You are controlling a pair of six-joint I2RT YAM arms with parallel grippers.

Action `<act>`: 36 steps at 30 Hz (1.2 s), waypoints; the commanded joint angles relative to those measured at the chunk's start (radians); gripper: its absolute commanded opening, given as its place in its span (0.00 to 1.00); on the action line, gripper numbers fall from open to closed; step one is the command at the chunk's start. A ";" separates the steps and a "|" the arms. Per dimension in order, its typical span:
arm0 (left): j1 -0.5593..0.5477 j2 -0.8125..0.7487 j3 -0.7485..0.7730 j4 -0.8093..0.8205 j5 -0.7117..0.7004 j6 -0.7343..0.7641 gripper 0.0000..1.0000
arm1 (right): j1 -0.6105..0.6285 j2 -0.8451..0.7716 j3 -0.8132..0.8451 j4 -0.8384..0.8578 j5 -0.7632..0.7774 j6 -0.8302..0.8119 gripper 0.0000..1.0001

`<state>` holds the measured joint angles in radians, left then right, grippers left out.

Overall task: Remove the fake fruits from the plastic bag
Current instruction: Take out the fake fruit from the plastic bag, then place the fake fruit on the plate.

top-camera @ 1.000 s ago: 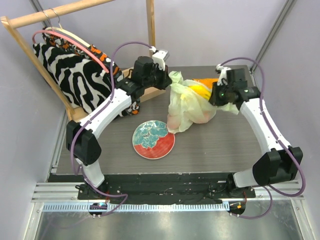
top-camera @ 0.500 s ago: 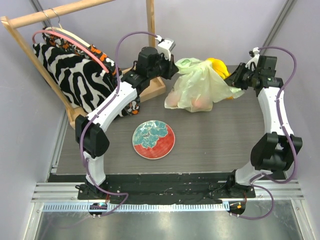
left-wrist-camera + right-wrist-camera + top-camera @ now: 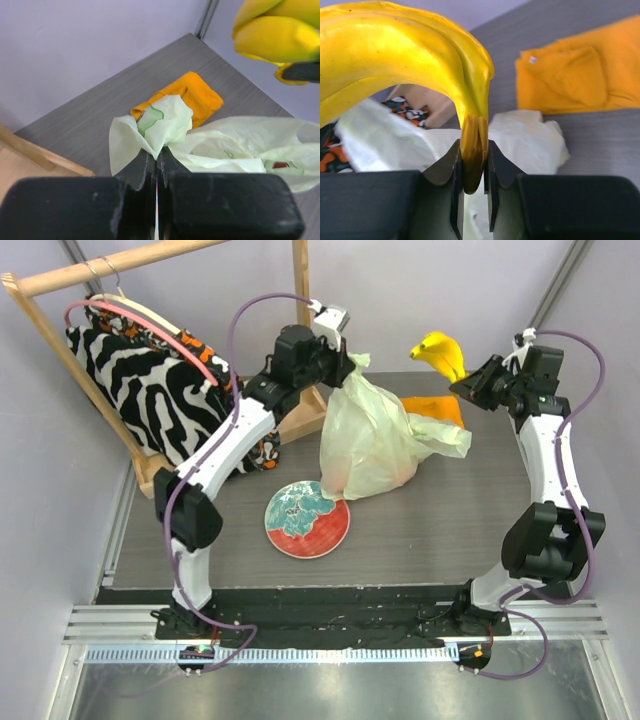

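Note:
The pale yellow-green plastic bag (image 3: 372, 443) hangs upright over the table, its bottom at the plate's far edge. My left gripper (image 3: 344, 352) is shut on the bag's bunched top (image 3: 161, 121), with the jaws pressed together on the film. The yellow bunch of bananas (image 3: 437, 348) is out of the bag, up in the air at the back right. My right gripper (image 3: 472, 383) is shut on the bananas' stem end (image 3: 472, 150). A reddish tint (image 3: 340, 480) shows through the bag's lower part, so the round fruits inside are mostly hidden.
A folded orange cloth (image 3: 438, 408) lies flat behind the bag. The round red and teal plate (image 3: 307, 519) sits at the front centre. A wooden rack (image 3: 60, 340) with a zebra-print garment (image 3: 140, 375) fills the back left.
The right gripper has pulled the bananas out of the bag, up and to the back right. The left gripper has lifted the bag's top, so the bag hangs taller and nearer the plate.

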<state>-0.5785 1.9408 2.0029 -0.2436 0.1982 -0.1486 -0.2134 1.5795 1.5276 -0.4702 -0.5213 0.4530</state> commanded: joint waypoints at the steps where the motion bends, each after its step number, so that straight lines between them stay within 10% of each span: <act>1: 0.016 0.124 0.224 0.091 -0.077 0.033 0.00 | 0.017 -0.121 0.089 0.232 -0.157 0.064 0.01; 8: 0.020 0.184 0.356 0.188 -0.138 0.122 0.00 | 0.171 -0.214 0.212 0.080 -0.201 -0.194 0.01; 12: 0.043 0.117 0.358 0.161 -0.137 0.146 0.68 | 0.410 -0.277 0.163 -0.093 -0.140 -0.396 0.01; 14: 0.077 0.064 0.341 0.123 -0.132 0.121 0.79 | 0.494 -0.294 0.093 -0.163 -0.080 -0.488 0.01; 23: 0.215 -0.434 0.036 -0.103 -0.040 0.150 0.94 | 0.795 -0.273 -0.182 -0.197 0.110 -0.761 0.01; 36: 0.445 -0.798 -0.365 -0.140 0.191 0.058 1.00 | 0.959 0.125 -0.097 -0.001 0.385 -0.715 0.01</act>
<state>-0.1768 1.1275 1.7161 -0.3496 0.3035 -0.0265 0.7418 1.6600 1.3437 -0.5854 -0.2424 -0.2909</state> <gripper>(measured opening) 0.996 0.222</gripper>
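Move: The right hand holds the fake bananas by their stem; the plate they go to lies about 33 cm left, 22 cm back and 26 cm below. From that hand, the plastic bag's middle is some 20 cm left, 6 cm back and 14 cm down, and the orange cloth about 5 cm ahead, 2 cm left. The left hand holds the bag's gathered end; from it the plate is roughly 24 cm back, 8 cm left, 33 cm down. Still pinching the stem, the right fingers carry the fake bananas left about 30 cm and back towards the plate, first rising some 17 cm across the bag, then sinking about 30 while the hand turns roughly 65 degrees counter-clockwise. The left hand pushes the bag end forward about 7 cm, opens wide to let go of it, then sweeps back, left and up to the hanging clothes. ##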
